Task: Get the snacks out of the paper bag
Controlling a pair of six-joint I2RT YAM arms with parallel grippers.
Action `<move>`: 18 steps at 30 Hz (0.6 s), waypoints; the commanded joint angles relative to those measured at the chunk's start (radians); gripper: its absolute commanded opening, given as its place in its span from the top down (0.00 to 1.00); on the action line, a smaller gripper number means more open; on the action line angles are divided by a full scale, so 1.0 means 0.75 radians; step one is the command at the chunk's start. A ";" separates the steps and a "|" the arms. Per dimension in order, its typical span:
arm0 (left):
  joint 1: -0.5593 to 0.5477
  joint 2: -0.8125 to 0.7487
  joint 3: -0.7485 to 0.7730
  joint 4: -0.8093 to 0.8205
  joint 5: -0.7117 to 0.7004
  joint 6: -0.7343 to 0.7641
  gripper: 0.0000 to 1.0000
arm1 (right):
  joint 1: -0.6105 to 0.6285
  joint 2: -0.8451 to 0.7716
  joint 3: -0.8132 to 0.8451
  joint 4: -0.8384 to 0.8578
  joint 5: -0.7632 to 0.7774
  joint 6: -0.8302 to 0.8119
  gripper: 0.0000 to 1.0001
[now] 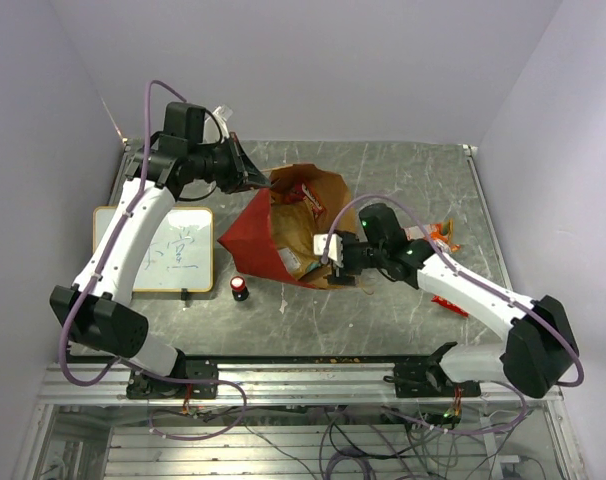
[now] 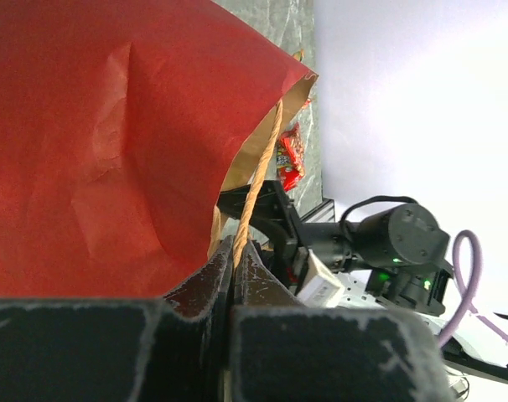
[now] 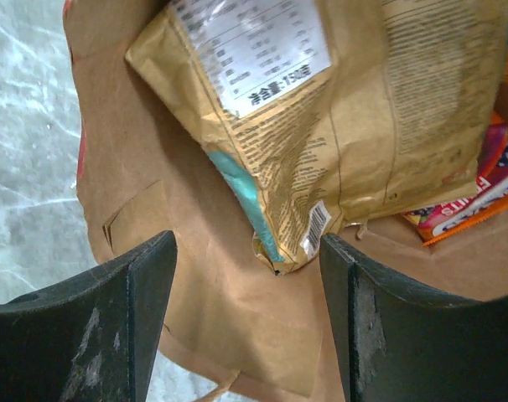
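Note:
The paper bag (image 1: pixel 251 236) lies on its side, red outside, brown kraft inside (image 3: pixel 204 276), its mouth toward the right arm. My left gripper (image 1: pixel 257 178) is shut on its twisted cord handle (image 2: pixel 258 176) and holds the bag's upper edge (image 2: pixel 111 151) up. My right gripper (image 1: pixel 325 256) is open at the bag's mouth. In the right wrist view its fingertips (image 3: pixel 247 251) stand either side of the corner of a gold and teal snack packet (image 3: pixel 363 109) inside the bag, not touching it. A red and pink packet (image 3: pixel 476 197) lies behind it.
Orange and red packets (image 1: pixel 439 236) and a small red packet (image 1: pixel 450 305) lie on the table right of the bag; one shows in the left wrist view (image 2: pixel 289 159). A small red-and-black cylinder (image 1: pixel 240 288) stands before the bag. A white board (image 1: pixel 169 250) lies at left.

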 commanded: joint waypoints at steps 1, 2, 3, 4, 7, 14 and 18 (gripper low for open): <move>0.002 0.017 0.075 -0.075 -0.006 0.031 0.93 | 0.024 0.052 -0.045 0.185 -0.030 -0.175 0.31; 0.002 0.016 0.068 -0.068 -0.003 0.029 0.93 | 0.029 0.070 -0.063 0.245 -0.043 -0.163 0.31; 0.002 0.014 0.057 -0.067 0.000 0.021 0.93 | 0.035 0.091 -0.081 0.305 -0.046 -0.145 0.31; 0.002 0.011 0.041 -0.058 0.008 0.004 0.93 | 0.045 0.115 -0.096 0.359 -0.041 -0.131 0.31; 0.002 -0.014 -0.013 0.015 0.048 -0.052 0.93 | 0.100 0.178 -0.114 0.477 0.004 -0.114 0.31; 0.002 0.014 0.033 -0.042 0.053 0.002 0.93 | 0.233 0.243 -0.146 0.785 0.118 -0.028 0.29; 0.002 0.009 -0.001 0.031 0.092 -0.056 0.93 | 0.245 0.289 -0.153 0.931 0.234 0.031 0.28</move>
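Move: Inside the tilted paper bag, the tan snack packet with the white label is the right hand's goal, its middle about 8 cm to the left of that hand, 5 cm ahead and 6 cm below. A red packet lies deeper in the bag, some 14 cm ahead and 6 cm left of the same hand, and the red-capped bottle stands outside, roughly 20 cm left and 4 cm back. From the left hand the tan packet is about 8 cm to the right, 3 cm back and well below, around 24 cm. Sweeping left into the bag's mouth, the right hand travels about 8 cm towards the tan packet's labelled near end, first sinking nearly 4 cm, then rising again by over 1 cm. Its wrist rolls some 15 degrees and the fingers stay wide open, coming to either side of that end; a firm touch can't be made out. The left hand keeps its pinch on the bag's handle, holding the mouth open. ##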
